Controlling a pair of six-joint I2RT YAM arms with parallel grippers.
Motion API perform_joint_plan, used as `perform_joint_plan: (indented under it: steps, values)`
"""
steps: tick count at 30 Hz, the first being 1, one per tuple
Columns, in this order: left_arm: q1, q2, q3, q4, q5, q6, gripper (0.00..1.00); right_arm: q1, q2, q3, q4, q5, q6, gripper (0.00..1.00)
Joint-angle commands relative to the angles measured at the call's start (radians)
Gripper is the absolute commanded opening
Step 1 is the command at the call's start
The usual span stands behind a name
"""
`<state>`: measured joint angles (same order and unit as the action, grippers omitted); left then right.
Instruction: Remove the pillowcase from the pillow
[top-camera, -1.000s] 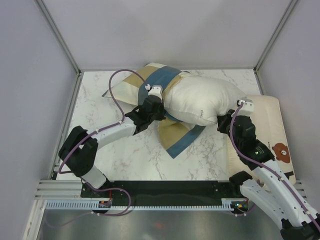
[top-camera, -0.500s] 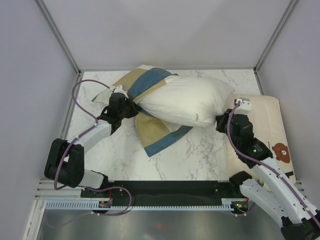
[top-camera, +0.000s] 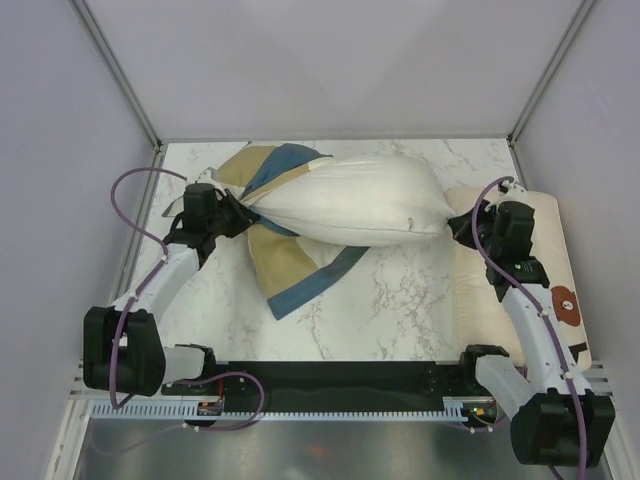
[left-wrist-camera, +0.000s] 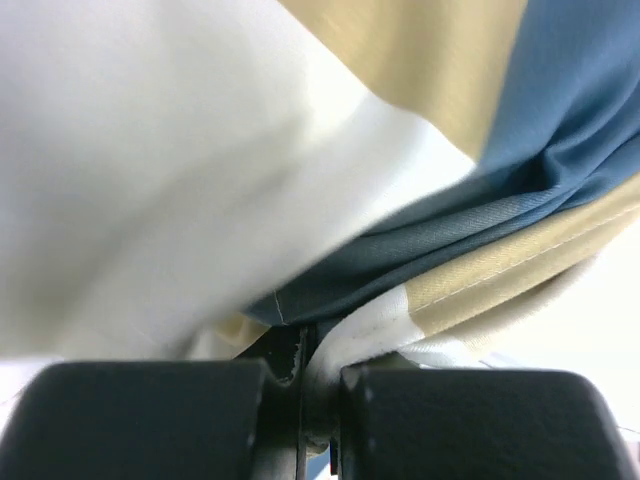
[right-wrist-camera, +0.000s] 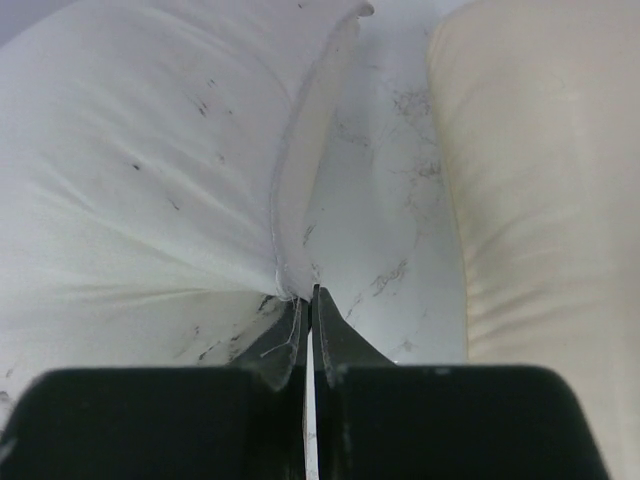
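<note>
The plain off-white pillow (top-camera: 350, 205) lies stretched across the back of the marble table (top-camera: 400, 300). The blue, tan and cream pillowcase (top-camera: 290, 262) covers only its left end and trails toward the front. My left gripper (top-camera: 238, 214) is shut on a bunched fold of the pillowcase (left-wrist-camera: 540, 150) at the pillow's left end; the left wrist view shows cream and tan hem pinched between the left gripper's (left-wrist-camera: 320, 365) jaws. My right gripper (top-camera: 461, 228) is shut on the pillow's right corner. In the right wrist view the pillow's (right-wrist-camera: 150, 170) seam runs into the right gripper's (right-wrist-camera: 310, 298) closed tips.
A flatter cream pillow with a brown bear print (top-camera: 558, 290) lies along the table's right edge, under the right arm, and shows as the bear-print pillow (right-wrist-camera: 540, 200) in the right wrist view. Grey walls enclose the table on three sides. The left arm's cable (top-camera: 130, 205) loops over the left edge.
My left gripper has pulled the pillowcase leftward, and more bare pillow now shows. The right gripper has moved right and back with the pillow's corner, drawing the pillow out long.
</note>
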<state>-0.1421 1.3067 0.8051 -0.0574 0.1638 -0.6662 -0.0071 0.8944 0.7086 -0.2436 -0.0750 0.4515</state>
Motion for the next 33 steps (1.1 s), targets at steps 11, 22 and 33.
perform_joint_plan:
  steps: [11, 22, 33]
  values:
    - [-0.081, -0.192, 0.091, -0.001, 0.167, 0.304, 0.02, -0.212, 0.078, 0.133, 0.069, -0.098, -0.099, 0.00]
    - [-0.281, -0.188, 0.160, 0.004, 0.618, 0.402, 0.02, -0.211, 0.011, 0.334, -0.103, 0.018, -0.145, 0.98]
    - [-0.289, -0.182, 0.163, 0.005, 0.623, 0.389, 0.02, 0.002, -0.028, 0.400, -0.014, -0.186, -0.162, 0.98]
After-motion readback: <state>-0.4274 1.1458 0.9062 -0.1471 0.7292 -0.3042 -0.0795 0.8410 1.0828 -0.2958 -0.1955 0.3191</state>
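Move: Stretched between the two grippers, the white pillow has its middle about 28 cm right of the left hand, 3 cm ahead and some 4 cm lower; the left fingers hold the pillowcase hem. From the right hand, pinching the pillow's end, that middle is about 20 cm left, 3 cm ahead and 6 cm lower. The loose pillowcase flap lies roughly 10 cm right of the left hand, 12 cm back and 12 cm below; the beige cushion is some 16 cm right of the right hand, 14 cm back and 12 cm below. Opening wide, the right gripper lets go of the pillow's end after easing a few centimetres to the right, then climbs about 18 cm clear of it, tilting its fingers up and swinging back left at the end. The left hand keeps its pinch on the pillowcase hem, starts upwards, then sweeps some 14 cm right, 12 cm back and 10 cm up towards the pillow's middle, turning about 50 degrees clockwise. ##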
